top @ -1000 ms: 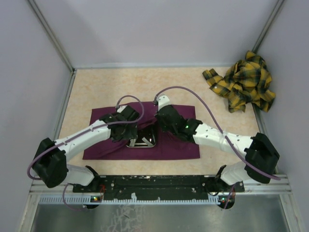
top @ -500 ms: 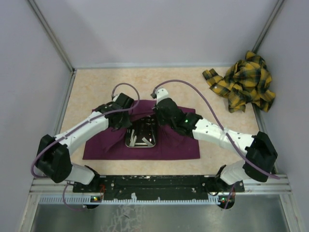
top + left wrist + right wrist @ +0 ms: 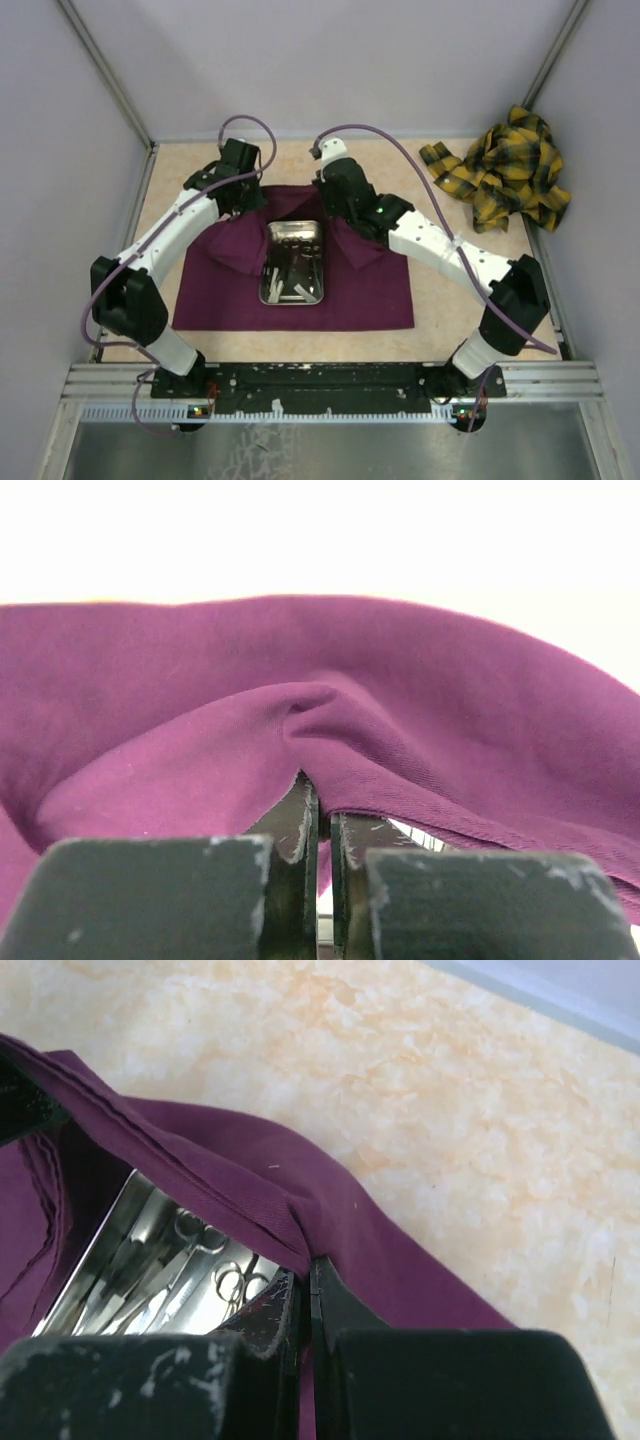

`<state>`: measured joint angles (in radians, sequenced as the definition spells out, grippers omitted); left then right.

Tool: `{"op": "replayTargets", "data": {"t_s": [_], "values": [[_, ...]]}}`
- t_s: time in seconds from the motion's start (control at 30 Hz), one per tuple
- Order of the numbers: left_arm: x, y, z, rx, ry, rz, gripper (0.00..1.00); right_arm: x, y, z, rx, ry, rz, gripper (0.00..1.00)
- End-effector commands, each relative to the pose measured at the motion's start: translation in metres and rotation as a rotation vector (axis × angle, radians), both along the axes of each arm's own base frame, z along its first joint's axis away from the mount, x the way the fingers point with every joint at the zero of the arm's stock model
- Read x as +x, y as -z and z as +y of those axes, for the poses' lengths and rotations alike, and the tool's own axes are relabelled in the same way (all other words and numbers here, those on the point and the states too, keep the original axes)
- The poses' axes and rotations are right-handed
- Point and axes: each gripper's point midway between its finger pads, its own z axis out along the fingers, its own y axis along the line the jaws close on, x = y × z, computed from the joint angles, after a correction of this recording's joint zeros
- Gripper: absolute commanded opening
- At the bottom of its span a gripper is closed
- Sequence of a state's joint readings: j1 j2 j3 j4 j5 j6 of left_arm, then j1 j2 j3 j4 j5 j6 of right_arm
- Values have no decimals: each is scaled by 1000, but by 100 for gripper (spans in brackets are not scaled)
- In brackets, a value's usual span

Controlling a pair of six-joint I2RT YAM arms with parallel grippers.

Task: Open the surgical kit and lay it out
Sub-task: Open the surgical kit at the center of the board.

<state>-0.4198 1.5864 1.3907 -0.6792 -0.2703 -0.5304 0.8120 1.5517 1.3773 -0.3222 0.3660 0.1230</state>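
The dark purple cloth wrap [image 3: 350,290] lies spread on the table with the shiny steel tray [image 3: 293,262] uncovered at its middle. Thin metal scissors and forceps [image 3: 190,1260] lie in the tray. My left gripper [image 3: 247,197] is shut on the wrap's far-left flap [image 3: 250,710] and holds it raised. My right gripper [image 3: 338,203] is shut on the far-right flap [image 3: 250,1195], lifted beyond the tray [image 3: 110,1260]. Both grippers are at the wrap's far edge.
A crumpled yellow and black plaid cloth [image 3: 505,170] lies at the back right corner. Grey walls close the table on the left, back and right. A metal rail [image 3: 330,385] runs along the near edge by the arm bases.
Both grippers have moved away from me, pulling the far flaps off the tray. The tray, mostly covered a second ago, now lies open to view.
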Motion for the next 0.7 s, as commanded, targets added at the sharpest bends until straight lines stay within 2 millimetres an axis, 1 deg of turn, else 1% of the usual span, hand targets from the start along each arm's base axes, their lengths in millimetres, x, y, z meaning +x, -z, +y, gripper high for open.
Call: {"op": "replayTargets", "data": {"t_s": [0.0,0.1,0.13,0.17,0.27,0.33,0.37,0.4,0.43,0.5,0.67], "values": [[39,-14,38,68,-88,-36,0,40,-45,-27,-27,99,-125,0],[64,-23,39,49,-100,-80,0,60,-50,-29,-38,120,-147,0],[71,-26,38,41,-100,-95,0,65,-54,-30,-33,127,-156,0],[79,-29,38,36,-100,-110,0,74,-51,-29,-41,134,-153,0],[102,-34,39,37,-109,-137,0,97,-55,-32,-30,149,-164,0],[118,-35,39,33,-110,-151,0,114,-53,-36,-24,158,-165,0],[127,-37,39,30,-113,-161,0,126,-46,-40,-27,171,-157,0],[135,-37,40,32,-113,-167,0,136,-43,-42,-21,175,-155,0],[144,-31,40,38,-117,-166,0,144,-42,-43,-10,172,-158,0],[163,-31,43,38,-124,-185,0,162,-34,-46,8,177,-164,0],[208,-27,48,25,-136,-245,0,201,-13,-45,44,188,-183,0]]}}
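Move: Straight ahead of the left hand, about 28 cm out and 16 cm down, is the table's far edge, where both hands are taking the purple wrap's edge. The tray lies some 9 cm back, 5 cm right and 15 cm below. From the higher right hand the table edge is roughly 30 cm straight ahead and 23 cm down, the tray 7 cm back and 7 cm left, the plaid cloth 19 cm ahead and 42 cm right. Drawing the wrap's far flap outward together, both hands travel forward away from the tray towards the table's far edge, the left about 16 cm, the right about 15 cm, picking up speed. Fingers stay shut, keeping their pinch on the cloth. The right rises barely 1 cm, then starts to sink late on; the left's fingertips tilt up some 10 degrees. ##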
